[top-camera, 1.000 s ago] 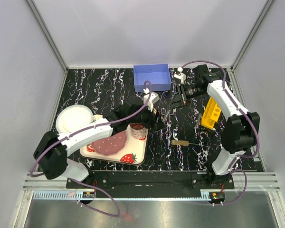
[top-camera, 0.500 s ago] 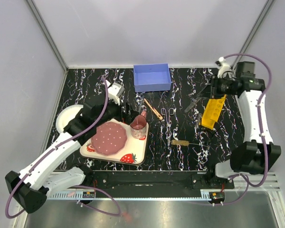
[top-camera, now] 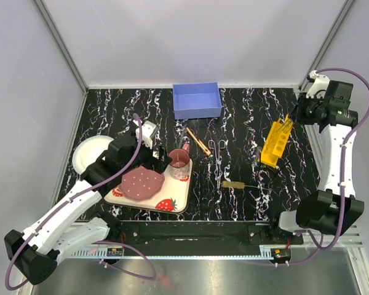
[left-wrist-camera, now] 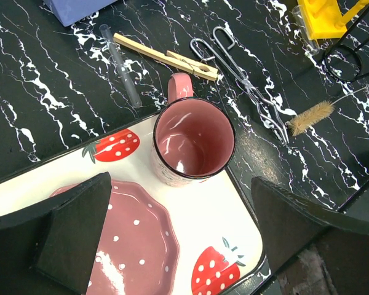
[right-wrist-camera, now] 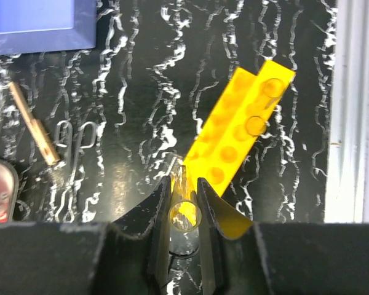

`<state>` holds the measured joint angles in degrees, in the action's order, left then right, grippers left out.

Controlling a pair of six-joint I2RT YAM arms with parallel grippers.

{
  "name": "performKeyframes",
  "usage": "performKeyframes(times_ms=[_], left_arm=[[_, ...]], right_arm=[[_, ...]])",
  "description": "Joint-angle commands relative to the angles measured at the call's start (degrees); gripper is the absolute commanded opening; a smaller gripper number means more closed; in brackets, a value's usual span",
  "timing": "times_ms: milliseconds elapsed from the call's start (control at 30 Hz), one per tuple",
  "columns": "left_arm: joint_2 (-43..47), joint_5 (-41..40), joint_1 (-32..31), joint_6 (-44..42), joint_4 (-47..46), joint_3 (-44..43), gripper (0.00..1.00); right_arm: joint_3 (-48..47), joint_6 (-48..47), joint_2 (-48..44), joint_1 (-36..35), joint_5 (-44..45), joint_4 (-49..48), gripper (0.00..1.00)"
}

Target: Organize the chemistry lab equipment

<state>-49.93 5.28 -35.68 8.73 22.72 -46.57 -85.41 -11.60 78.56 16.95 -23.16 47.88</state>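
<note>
My right gripper (right-wrist-camera: 184, 184) is shut on a clear glass tube (right-wrist-camera: 186, 213), held high over the near end of the long yellow holed rack (right-wrist-camera: 240, 132). In the top view that rack (top-camera: 275, 143) lies at the right of the table. My left gripper (left-wrist-camera: 194, 246) hangs open above the strawberry tray (left-wrist-camera: 234, 215), nothing between its fingers. On the table beyond the pink cup (left-wrist-camera: 194, 138) lie a second clear tube (left-wrist-camera: 120, 64), the tan wooden clamp (left-wrist-camera: 166, 57), the metal forceps (left-wrist-camera: 246, 83) and the bristle brush (left-wrist-camera: 312, 117).
A blue box (top-camera: 197, 100) stands at the back centre. A white bowl (top-camera: 92, 153) sits at the left, beside the tray with its pink plate (top-camera: 141, 182). A black wire ring (left-wrist-camera: 350, 58) lies next to the rack.
My left gripper has opened wide and drawn back from the clamp to over the tray. My right arm has carried the tube rightward and up, to above the rack.
</note>
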Motion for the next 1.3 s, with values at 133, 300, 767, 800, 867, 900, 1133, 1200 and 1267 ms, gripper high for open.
performKeyframes(times_ms=[133, 300, 767, 800, 867, 900, 1133, 1200, 1267], left_arm=[[1.86, -2.38, 0.26, -1.35, -1.54, -0.37, 0.99], [1.42, -2.47, 0.26, -1.52, -1.54, -0.45, 0.99], [0.80, -2.29, 0.26, -1.44, -1.45, -0.37, 0.99], [0.80, -2.38, 0.26, -1.44, -1.45, -0.37, 0.99], [0.80, -2.38, 0.35, -1.44, -1.54, -0.37, 0.99], [0.80, -2.29, 0.35, -1.44, -1.54, -0.37, 0.99], [0.54, -1.94, 0.35, -1.52, -1.54, -0.45, 0.99], [0.54, -1.94, 0.26, -1.61, -1.54, -0.46, 0.99], [0.54, -2.02, 0.26, -1.44, -1.45, -0.37, 0.99]], right_arm=[[3.84, -0.80, 2.55, 0.89, 11.20, -11.57, 0.24], [5.42, -1.24, 4.31, 0.98, 12.17, -13.86, 0.24], [8.32, -1.32, 7.66, 1.07, 12.09, -17.03, 0.24], [8.67, -1.06, 7.66, 1.07, 11.56, -17.20, 0.24], [9.64, -0.80, 7.74, 1.07, 11.12, -17.73, 0.24], [10.17, -0.71, 7.66, 1.07, 10.77, -17.73, 0.24], [12.54, -0.71, 6.69, 1.07, 10.07, -19.57, 0.24], [13.68, -0.45, 6.69, 1.07, 8.93, -20.97, 0.24], [14.56, -0.27, 6.60, 1.15, 8.39, -22.03, 0.25]])
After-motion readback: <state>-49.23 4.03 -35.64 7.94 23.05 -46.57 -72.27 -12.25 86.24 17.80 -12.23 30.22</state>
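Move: The right gripper already holds a glass tube. The yellow rack it goes for has its middle about 5 cm to the right, 2 cm ahead and some 22 cm below. Two tubes already standing at its far end are about 7 cm ahead and 8 cm right; a loose glass vial lies about 5 cm left and 4 cm back. From the idle left hand, the rack is roughly 52 cm right and 14 cm ahead. Keep the right fingers shut on the glass tube and lower it towards the yellow rack, about 10 cm in all. Swing some 5 cm right and 3–4 cm forward on the first part of the descent, turning the wrist roughly 10 degrees clockwise; check briefly, then sink almost straight down towards the free hole beside the two standing tubes. ##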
